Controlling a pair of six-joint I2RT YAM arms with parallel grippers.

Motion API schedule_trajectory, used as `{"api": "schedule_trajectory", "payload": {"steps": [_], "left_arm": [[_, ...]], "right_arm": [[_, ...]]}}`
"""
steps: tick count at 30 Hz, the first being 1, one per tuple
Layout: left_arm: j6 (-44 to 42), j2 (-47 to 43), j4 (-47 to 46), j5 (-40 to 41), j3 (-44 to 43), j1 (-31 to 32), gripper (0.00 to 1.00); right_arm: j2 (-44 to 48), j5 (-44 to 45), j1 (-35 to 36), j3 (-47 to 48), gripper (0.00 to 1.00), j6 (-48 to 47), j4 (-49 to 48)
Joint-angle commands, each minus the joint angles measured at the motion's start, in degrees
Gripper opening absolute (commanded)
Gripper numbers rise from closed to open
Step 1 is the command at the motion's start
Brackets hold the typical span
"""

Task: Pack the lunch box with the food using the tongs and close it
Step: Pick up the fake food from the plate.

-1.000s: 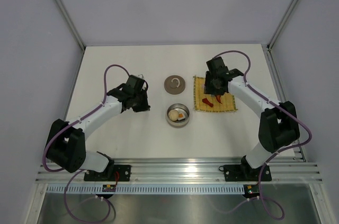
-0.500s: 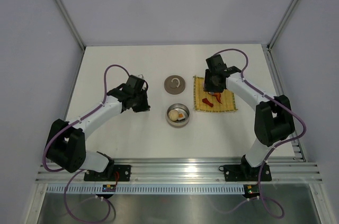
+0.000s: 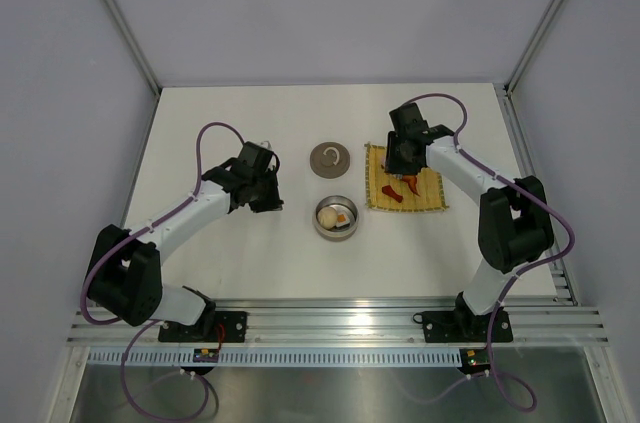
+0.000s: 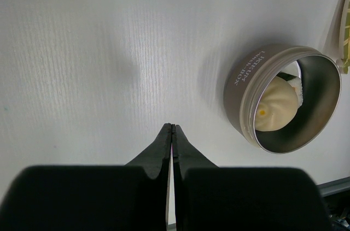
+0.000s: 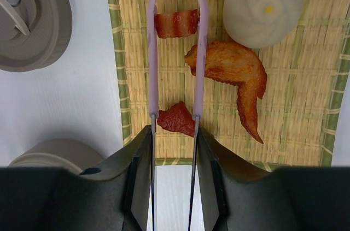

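My right gripper (image 5: 174, 132) is shut on the tongs (image 5: 153, 61), whose two pale pink arms reach out over the yellow mat (image 5: 295, 105). The tong tips sit on either side of a red striped food piece (image 5: 176, 23), touching it. A second red piece (image 5: 178, 119) lies between the arms near my fingers. An orange wing-shaped piece (image 5: 235, 72) and a cream ball (image 5: 262, 7) lie on the mat to the right. The open lunch box (image 3: 320, 226) holds a cream ball (image 4: 276, 108) and other food. Its lid (image 3: 329, 158) lies behind it. My left gripper (image 4: 173, 127) is shut and empty, left of the lunch box (image 4: 240, 94).
The mat (image 3: 432, 198) lies right of the lunch box, with the lid (image 5: 33, 23) just off its left edge. White enclosure walls surround the table. The left arm (image 3: 200, 208) stretches across the left half of the table.
The right gripper has shifted slightly toward the back of the mat and squeezed the tongs narrower around the red striped piece. The left arm has not moved.
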State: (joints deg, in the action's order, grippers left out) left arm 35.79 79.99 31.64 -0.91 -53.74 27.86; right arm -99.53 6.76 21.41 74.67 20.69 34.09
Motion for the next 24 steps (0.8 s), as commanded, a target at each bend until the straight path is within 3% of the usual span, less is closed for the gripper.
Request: {"api": "schedule_trajectory", "payload": {"steps": [1, 8, 20, 24], "left_arm": [[-0.55, -0.09, -0.44, 0.64, -0.93, -0.17, 0.0], [-0.46, -0.62, -0.35, 0.64, -0.67, -0.08, 0.0], [-0.02, -0.62, -0.96, 0.64, -0.32, -0.08, 0.0], [0.33, -0.36, -1.4, 0.38, -0.05, -0.17, 0.0]], "right_arm": [[0.21, -0.96, -0.32, 1.53, 0.25, -0.65, -1.83], [4.68, -1.32, -0.23, 2.06, 0.09, -0.21, -0.51], [15.49, -5.35, 0.12, -3.47, 0.04, 0.76, 0.89], [19.19, -5.19, 3.1, -4.89, 0.03, 0.67, 3.35]]}}
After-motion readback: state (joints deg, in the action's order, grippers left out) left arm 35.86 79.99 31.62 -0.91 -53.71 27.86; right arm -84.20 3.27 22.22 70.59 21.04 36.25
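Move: The bacon is already between the tong tips, some 5 cm ahead, 2 cm left and 8 cm below the right hand. The lunch box it goes to lies about 17 cm left, 10 cm back and 5 cm lower. The chicken wing sits roughly 4 cm right, level; the lid is 18 cm left, 4 cm ahead. From the left hand the lunch box is about 16 cm right and 3 cm back. Keeping the bacon pinched in the tongs, the right hand lifts about 7 cm, then draws back 3 cm. ##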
